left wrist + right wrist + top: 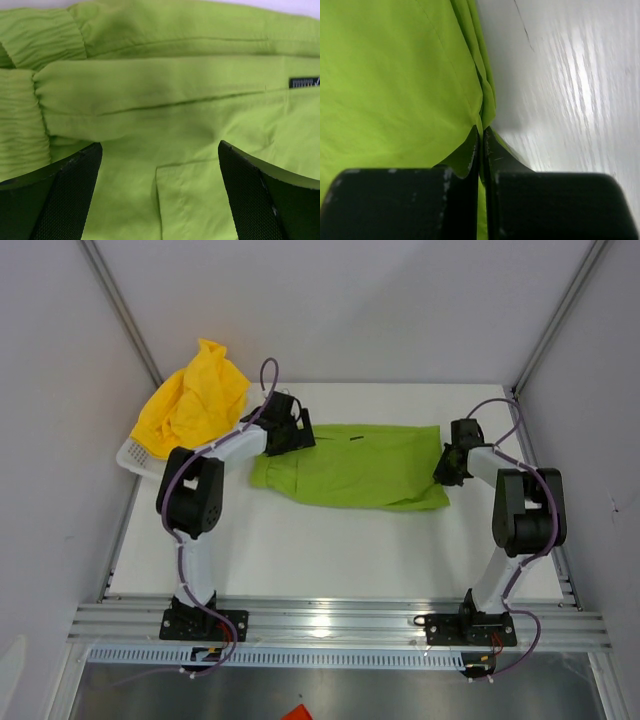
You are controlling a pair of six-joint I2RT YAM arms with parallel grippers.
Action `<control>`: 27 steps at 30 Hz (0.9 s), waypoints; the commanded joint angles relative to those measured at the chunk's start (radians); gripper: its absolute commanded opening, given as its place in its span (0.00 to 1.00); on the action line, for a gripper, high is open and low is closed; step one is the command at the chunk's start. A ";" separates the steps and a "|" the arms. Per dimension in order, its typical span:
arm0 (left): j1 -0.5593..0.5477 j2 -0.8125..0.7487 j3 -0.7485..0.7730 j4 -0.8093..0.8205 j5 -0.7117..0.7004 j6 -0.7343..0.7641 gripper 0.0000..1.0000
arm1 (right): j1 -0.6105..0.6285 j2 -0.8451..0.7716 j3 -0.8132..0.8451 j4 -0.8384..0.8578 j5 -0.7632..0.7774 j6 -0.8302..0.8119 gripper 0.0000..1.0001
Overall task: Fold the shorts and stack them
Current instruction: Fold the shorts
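The lime green shorts [355,468] lie spread flat across the middle of the white table, a small dark logo [303,82] near their far edge. My left gripper [290,435] hovers open over their left, waistband end; green fabric [160,150] fills the gap between its black fingers [70,190], untouched. My right gripper [447,468] is shut on the right edge of the green shorts; a thin fold of fabric [487,107] is pinched between its jaws. The yellow shorts [195,400] are heaped in the basket at the back left.
A white mesh basket [135,455] stands at the table's back left corner under the yellow heap. Grey walls close in on three sides. An aluminium rail [330,620] runs along the near edge by the arm bases.
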 commanded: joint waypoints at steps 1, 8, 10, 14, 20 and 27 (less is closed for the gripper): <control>-0.011 0.056 0.117 -0.065 -0.020 0.022 0.97 | 0.021 -0.071 -0.063 -0.045 0.102 -0.003 0.00; -0.011 -0.003 0.108 -0.065 -0.013 0.028 0.98 | 0.009 -0.133 -0.064 -0.107 0.151 -0.008 0.02; -0.011 -0.035 0.094 -0.074 0.000 0.037 0.99 | -0.002 -0.153 -0.036 -0.129 0.163 -0.008 0.07; -0.008 -0.169 0.063 -0.079 0.078 0.082 0.99 | -0.021 -0.202 0.009 -0.184 0.197 -0.016 0.08; 0.020 -0.364 -0.114 -0.004 0.179 0.024 0.99 | -0.051 -0.224 0.051 -0.229 0.257 -0.019 0.53; 0.124 -0.523 -0.258 0.054 0.160 -0.036 0.99 | 0.047 -0.303 0.123 -0.210 0.166 -0.003 0.82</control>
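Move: My left hand is wide open low over the waistband half of the shorts. Their middle lies about 11 cm to its right, 5 cm back and 4 cm below; the waistband is some 9 cm to its left and 2 cm back, and the yellow cloth in the basket 22 cm left and 9 cm ahead. My right hand already pinches the shorts' right edge, with their middle about 17 cm to its left, 3 cm ahead and 1 cm below. With my right hand I keep the pinch and draw the edge back about 4 cm and a little right, then rise some 8 cm, opening wide to let go while drifting farther right. My left hand lingers low over the cloth, fingers still open, then lifts about 15 cm up and away, back 5 cm and lastly left, its fingers tipping up some 15 degrees. ##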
